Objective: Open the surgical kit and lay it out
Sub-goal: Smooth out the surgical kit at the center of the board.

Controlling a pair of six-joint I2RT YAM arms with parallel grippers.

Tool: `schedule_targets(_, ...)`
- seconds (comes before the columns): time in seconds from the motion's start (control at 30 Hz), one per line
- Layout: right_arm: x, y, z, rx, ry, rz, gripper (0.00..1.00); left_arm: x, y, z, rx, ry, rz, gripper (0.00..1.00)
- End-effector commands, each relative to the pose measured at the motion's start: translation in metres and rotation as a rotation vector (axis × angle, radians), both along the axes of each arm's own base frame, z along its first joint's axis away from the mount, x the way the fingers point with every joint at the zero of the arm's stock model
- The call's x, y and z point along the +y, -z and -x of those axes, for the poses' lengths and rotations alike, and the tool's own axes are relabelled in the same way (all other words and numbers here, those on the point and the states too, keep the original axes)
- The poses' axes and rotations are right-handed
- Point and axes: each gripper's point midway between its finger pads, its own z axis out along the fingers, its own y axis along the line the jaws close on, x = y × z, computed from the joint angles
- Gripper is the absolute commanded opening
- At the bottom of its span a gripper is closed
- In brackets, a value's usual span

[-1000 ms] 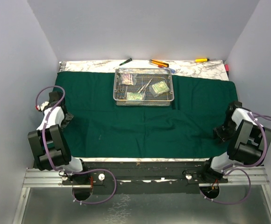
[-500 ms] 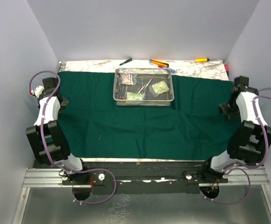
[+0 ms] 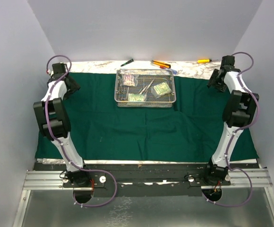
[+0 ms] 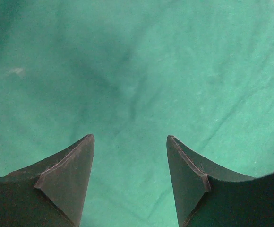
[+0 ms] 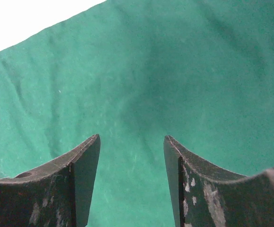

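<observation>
The surgical kit's dark green cloth (image 3: 141, 127) lies spread flat over the table. On its far middle stands the silver wire-mesh tray (image 3: 145, 105), holding three clear packets (image 3: 161, 88) and steel tweezers and clamps (image 3: 146, 87). My left gripper (image 3: 72, 85) hangs over the cloth's far left corner, apart from the tray. In the left wrist view the left gripper (image 4: 130, 139) is open with only cloth (image 4: 137, 71) below it. My right gripper (image 3: 215, 81) is over the far right corner. In the right wrist view the right gripper (image 5: 132, 138) is open and empty above cloth (image 5: 175, 71).
A bare marble strip of table (image 3: 99, 66) runs behind the cloth, with a dark screwdriver (image 3: 126, 62), an orange-handled one (image 3: 160, 63) and a yellow-handled one (image 3: 203, 60) lying on it. Grey walls close in left, right and behind. White table edge (image 5: 23, 19) shows past the cloth.
Both arms have stretched from the cloth's near side edges up to its far corners. The right jaws have spread wider; the left jaws look the same.
</observation>
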Motion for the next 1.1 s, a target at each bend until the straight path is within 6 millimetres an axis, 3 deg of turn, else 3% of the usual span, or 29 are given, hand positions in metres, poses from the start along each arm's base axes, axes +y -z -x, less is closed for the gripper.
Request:
schedule_targets(0.0,0.005,0.014,-0.030,-0.012,-0.182,0.012,0.61,-0.016,0.001,-0.044,-0.043,0.122,-0.030,0.64)
schedule_targets(0.27,0.002,0.053,-0.042,0.070,-0.260,0.023,0.61,-0.032,0.021,-0.084,-0.039,0.173,-0.071,0.63)
schedule_targets(0.47,0.000,0.082,-0.043,0.137,-0.302,0.024,0.56,-0.029,0.047,-0.080,0.012,0.102,-0.077,0.63)
schedule_targets(0.67,-0.005,0.112,-0.046,0.192,-0.293,0.025,0.37,-0.029,0.072,-0.075,0.053,0.044,-0.048,0.63)
schedule_targets(0.93,-0.007,0.109,-0.080,0.103,-0.261,0.013,0.16,-0.029,0.088,-0.091,0.060,0.000,-0.009,0.62)
schedule_targets(1.07,-0.007,0.101,-0.089,0.056,-0.238,0.015,0.12,-0.028,0.091,-0.099,0.058,-0.038,0.011,0.61)
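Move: The green cloth's far strip near its right end lies about 11 cm ahead of the right hand, 1 cm to its right and 5 cm below; from there the wire tray is some 41 cm left and 3 cm ahead, the yellow tool about 24 cm straight ahead. For the left hand, the cloth's far left part is about 11 cm ahead, 3 cm right and 6 cm below, with the tray 43 cm right and 3 cm ahead. The cloth's far right strip is pinched by the right hand, which goes forward and down onto it, then slides on outward at that height while its open fingers close, about 11 cm forward in all, turning some 15 degrees counter-clockwise. The left hand, fingers still open, reaches forward and slightly right, sinks about 5 cm overall to the cloth's far left part, then skims on outward. ##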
